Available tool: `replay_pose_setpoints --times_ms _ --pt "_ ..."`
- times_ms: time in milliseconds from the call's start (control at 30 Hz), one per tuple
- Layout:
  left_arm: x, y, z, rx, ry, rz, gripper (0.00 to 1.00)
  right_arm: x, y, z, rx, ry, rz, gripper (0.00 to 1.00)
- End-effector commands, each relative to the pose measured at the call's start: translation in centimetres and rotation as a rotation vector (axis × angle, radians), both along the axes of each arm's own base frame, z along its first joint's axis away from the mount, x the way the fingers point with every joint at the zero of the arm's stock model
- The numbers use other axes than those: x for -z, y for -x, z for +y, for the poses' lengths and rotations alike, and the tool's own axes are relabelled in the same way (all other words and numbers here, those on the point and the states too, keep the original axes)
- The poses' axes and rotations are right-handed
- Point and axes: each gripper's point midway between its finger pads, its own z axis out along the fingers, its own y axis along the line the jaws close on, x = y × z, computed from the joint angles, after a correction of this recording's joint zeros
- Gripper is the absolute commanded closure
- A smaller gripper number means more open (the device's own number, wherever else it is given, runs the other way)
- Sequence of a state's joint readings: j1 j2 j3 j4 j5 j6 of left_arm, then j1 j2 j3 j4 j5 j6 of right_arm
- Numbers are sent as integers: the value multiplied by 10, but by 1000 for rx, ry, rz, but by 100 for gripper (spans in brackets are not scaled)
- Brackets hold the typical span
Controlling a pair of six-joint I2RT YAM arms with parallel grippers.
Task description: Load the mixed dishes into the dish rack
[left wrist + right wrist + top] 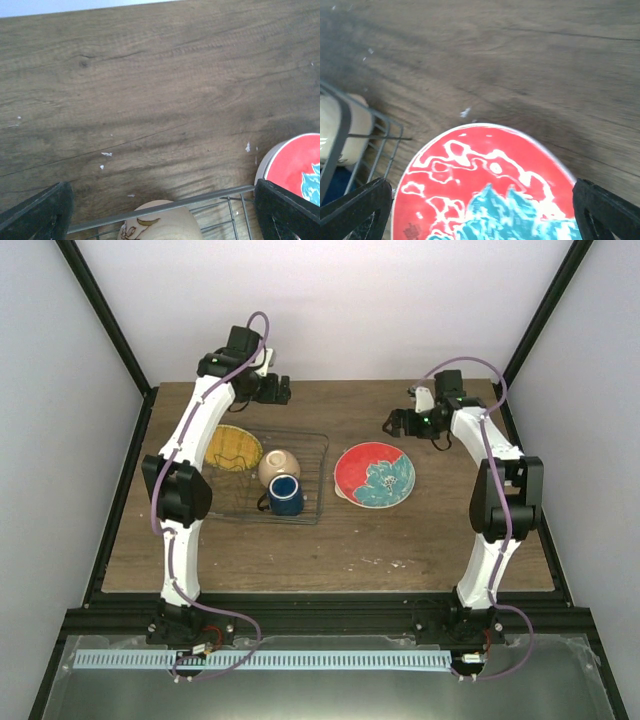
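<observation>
The wire dish rack (312, 472) lies left of centre. Inside it are a yellow-orange plate (232, 448), a cream bowl (279, 466) and a dark blue mug (285, 497). A red plate with a teal flower (375, 475) lies flat on the table to the right of the rack. My left gripper (276, 390) hangs open above the rack's far edge, holding nothing. In the left wrist view the bowl (160, 225) shows behind the rack's rim (200, 201). My right gripper (398, 423) is open and empty, just beyond the red plate (485, 185). The rack (340, 125) shows at the left of the right wrist view.
The brown wooden table (330, 540) is framed by a black rail, with white walls around it. Small white flecks (106, 154) dot the wood. The two arm bases stand at the near edge.
</observation>
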State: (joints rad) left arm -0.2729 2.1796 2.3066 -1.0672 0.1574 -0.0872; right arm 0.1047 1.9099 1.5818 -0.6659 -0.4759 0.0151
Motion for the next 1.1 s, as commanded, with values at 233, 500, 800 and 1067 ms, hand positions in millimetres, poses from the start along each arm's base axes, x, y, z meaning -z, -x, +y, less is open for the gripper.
replay_pose_setpoints --times_ms 233,500,800,1067 --pt "1 14 -4 141 -80 -40 0 -15 10 63 -163 53 -45 0" --pt "-7 11 1 111 -88 -87 0 -4 6 102 -225 98 -37 0" --pt "-5 10 4 116 -114 -85 0 -4 6 132 -279 107 -43 0" --pt "-2 10 5 119 -128 -85 0 10 11 142 -323 127 -12 0"
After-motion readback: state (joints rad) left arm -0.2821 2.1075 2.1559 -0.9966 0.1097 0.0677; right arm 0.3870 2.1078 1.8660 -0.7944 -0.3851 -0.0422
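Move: The red-and-teal plate sits below the right hand, its middle about 5 cm back, 4 cm left and 14 cm lower. Left of that hand, in the rack, the upturned bowl stands some 27 cm away and 5 cm back, and the blue mug about 25 cm away and 12 cm back, both roughly 11 cm below. From the left hand, the plate lies some 26 cm right, 10 cm back and 21 cm down. Sweeping left about 13 cm at nearly the same height, the open, empty right hand crosses above the far part of the plate to its left rim on the rack side, turning some 15 degrees counter-clockwise and slowing at the end. The left hand, also open, dips about 3 cm beyond the rack, then rises most of the way back. ##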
